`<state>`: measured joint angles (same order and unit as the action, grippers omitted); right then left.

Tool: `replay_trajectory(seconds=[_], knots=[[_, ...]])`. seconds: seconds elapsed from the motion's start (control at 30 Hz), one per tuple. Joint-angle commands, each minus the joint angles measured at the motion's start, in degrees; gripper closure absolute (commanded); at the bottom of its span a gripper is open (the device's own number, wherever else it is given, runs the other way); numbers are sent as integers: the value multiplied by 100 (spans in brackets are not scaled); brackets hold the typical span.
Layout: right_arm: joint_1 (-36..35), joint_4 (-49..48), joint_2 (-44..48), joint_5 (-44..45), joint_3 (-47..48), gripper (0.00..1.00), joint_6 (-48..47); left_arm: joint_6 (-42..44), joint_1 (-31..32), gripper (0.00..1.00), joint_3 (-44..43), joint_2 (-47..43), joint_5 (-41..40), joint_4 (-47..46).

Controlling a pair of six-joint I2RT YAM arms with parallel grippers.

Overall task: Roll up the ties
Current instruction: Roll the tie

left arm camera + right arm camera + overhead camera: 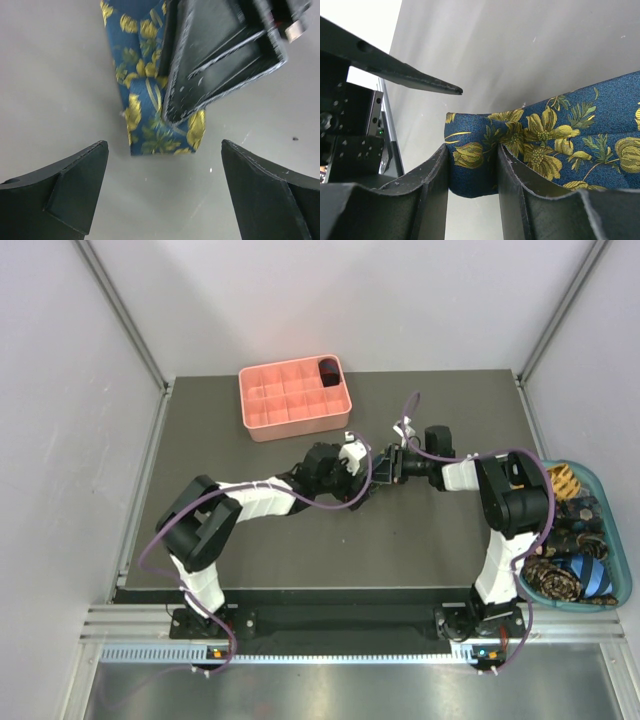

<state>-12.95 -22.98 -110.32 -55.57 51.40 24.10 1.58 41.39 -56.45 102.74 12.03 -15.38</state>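
A navy tie with yellow flowers (150,95) is held above the grey table, its end toward my left gripper. My right gripper (474,165) is shut on the folded end of this tie (545,140), with cloth bulging between its fingers. In the left wrist view one right finger (220,55) presses on the tie. My left gripper (165,185) is open and empty, just short of the tie's end. In the top view both grippers meet mid-table, left (366,480) and right (393,466), and they hide the tie.
A salmon-pink grid tray (262,412) stands at the back with a dark coil (328,371) in its far right compartment. A teal basket (612,502) at the right edge holds several ties (570,570). The left gripper's finger (395,70) shows in the right wrist view.
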Motion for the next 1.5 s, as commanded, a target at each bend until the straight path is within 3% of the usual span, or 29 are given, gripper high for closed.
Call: replay_trajectory(seconds=[0.0, 0.23, 0.37, 0.4, 0.43, 0.63, 1.07, 1.47], knots=[[-41, 918, -367, 90, -332, 76, -142, 368, 45, 1, -314, 149, -26, -528], [-32, 971, -341, 117, -279, 77, -142, 483, 54, 2, -850, 694, -175, -133], [-32, 997, -350, 117, -262, 78, -151, 483, 54, 22, -1009, 914, -44, 52], [-41, 1006, -341, 125, -262, 78, -142, 509, 54, 32, -1009, 923, -8, 61], [-41, 1015, -341, 134, -262, 78, -142, 501, 54, 37, -991, 915, 18, 70], [-93, 822, -297, 38, -411, 78, -28, 439, 124, 51, -701, 537, -43, 254], [-760, 637, -279, 2, -666, 76, 139, -123, 405, 58, -69, -473, -755, 1387], [-692, 971, -25, 406, -490, 64, -195, -396, 405, 62, -779, -141, -965, 2829]])
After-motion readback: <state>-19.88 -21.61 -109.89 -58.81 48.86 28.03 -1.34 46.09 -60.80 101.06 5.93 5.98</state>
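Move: The rolled tie end is already pinched in the right fingers, level with that hand. From the wide-open left hand it lies about 3 cm ahead, 3 cm to its right and 2 cm lower. The unrolled tail lies flat on the table, its middle some 6 cm ahead of the right hand and 2 cm to its right. The pink box stands about 24 cm ahead of the left hand and 17 cm to its left. The left fingers close on the rolled tie end beside the right fingers, after the left hand slides some 4 cm forward, right and down around it. With both grips kept, the two hands then draw the roll back together, about 6 cm towards the bases and 4 cm left, staying low, while the left wrist rolls and tips roughly 15 degrees and the right turns slightly counter-clockwise. ##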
